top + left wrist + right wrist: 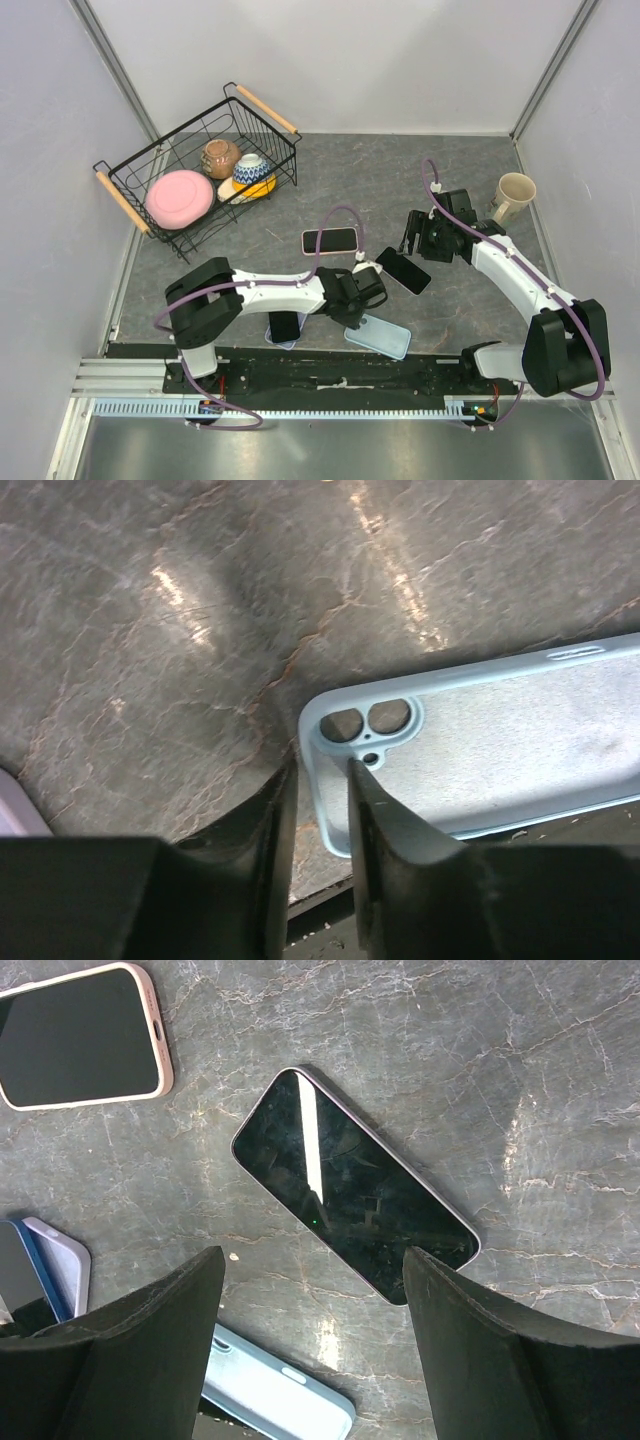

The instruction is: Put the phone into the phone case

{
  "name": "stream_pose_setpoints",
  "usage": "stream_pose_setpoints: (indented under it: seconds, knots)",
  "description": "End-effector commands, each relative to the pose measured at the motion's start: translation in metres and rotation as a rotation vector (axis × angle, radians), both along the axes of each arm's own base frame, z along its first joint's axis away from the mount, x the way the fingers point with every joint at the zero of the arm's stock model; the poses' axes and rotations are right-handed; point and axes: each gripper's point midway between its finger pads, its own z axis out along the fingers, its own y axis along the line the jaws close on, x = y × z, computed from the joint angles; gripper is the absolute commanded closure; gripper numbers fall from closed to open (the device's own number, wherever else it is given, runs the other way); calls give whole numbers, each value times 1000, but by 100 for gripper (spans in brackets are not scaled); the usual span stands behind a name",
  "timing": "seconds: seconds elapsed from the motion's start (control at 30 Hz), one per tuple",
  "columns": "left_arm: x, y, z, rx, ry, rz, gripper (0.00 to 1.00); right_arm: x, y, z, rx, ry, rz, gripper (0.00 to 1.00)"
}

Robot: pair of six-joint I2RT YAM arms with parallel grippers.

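Observation:
The bare black phone (403,270) lies face up on the grey table; it also shows in the right wrist view (350,1185). My right gripper (415,238) hovers over its far end, open and empty, fingers wide apart (312,1260). The empty light blue phone case (378,336) lies open side up at the table's front edge. In the left wrist view (500,740) its camera cutouts face my fingers. My left gripper (362,305) is closing on the case's short end wall by the cutouts (322,770), one finger inside and one outside.
A phone in a pink case (330,241) lies behind the black phone. Another phone with a blue edge lies askew on a lavender case (285,327) under the left arm. A wire basket (130,195) with dishes stands far left, and a mug (513,195) far right.

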Motion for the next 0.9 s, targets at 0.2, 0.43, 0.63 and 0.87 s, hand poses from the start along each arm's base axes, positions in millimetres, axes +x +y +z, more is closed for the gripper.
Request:
stream_pose_setpoints:
  seconds: [0.2, 0.43, 0.63, 0.87]
  knots:
    - [28, -14, 6, 27, -64, 60, 98, 4, 1, 9, 5, -29, 18, 21]
    - [57, -14, 29, -24, -93, 103, 98, 6, 1, 9, 4, -30, 17, 21]
    - [86, 7, 40, -31, -113, 172, 98, 6, 1, 7, 2, -22, 23, 21]
    - [106, 44, 35, 18, -98, 265, 98, 7, 0, 6, -4, -21, 26, 21]
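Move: The left hand's open fingers straddle the near-left short wall of the blue phone case, whose middle lies about 7 cm right and 2 cm back, barely lower. The black phone on the lilac case is some 15 cm left and 2 cm ahead; the pink-cased phone 20 cm ahead, 5 cm left; the bare phone 12 cm ahead, 12 cm right. From the right hand, the blue case is roughly 17 cm back, 8 cm left, 10 cm below. The left fingers close on the blue case's end wall, then bring it forward about 9 cm, turning slightly counter-clockwise. ##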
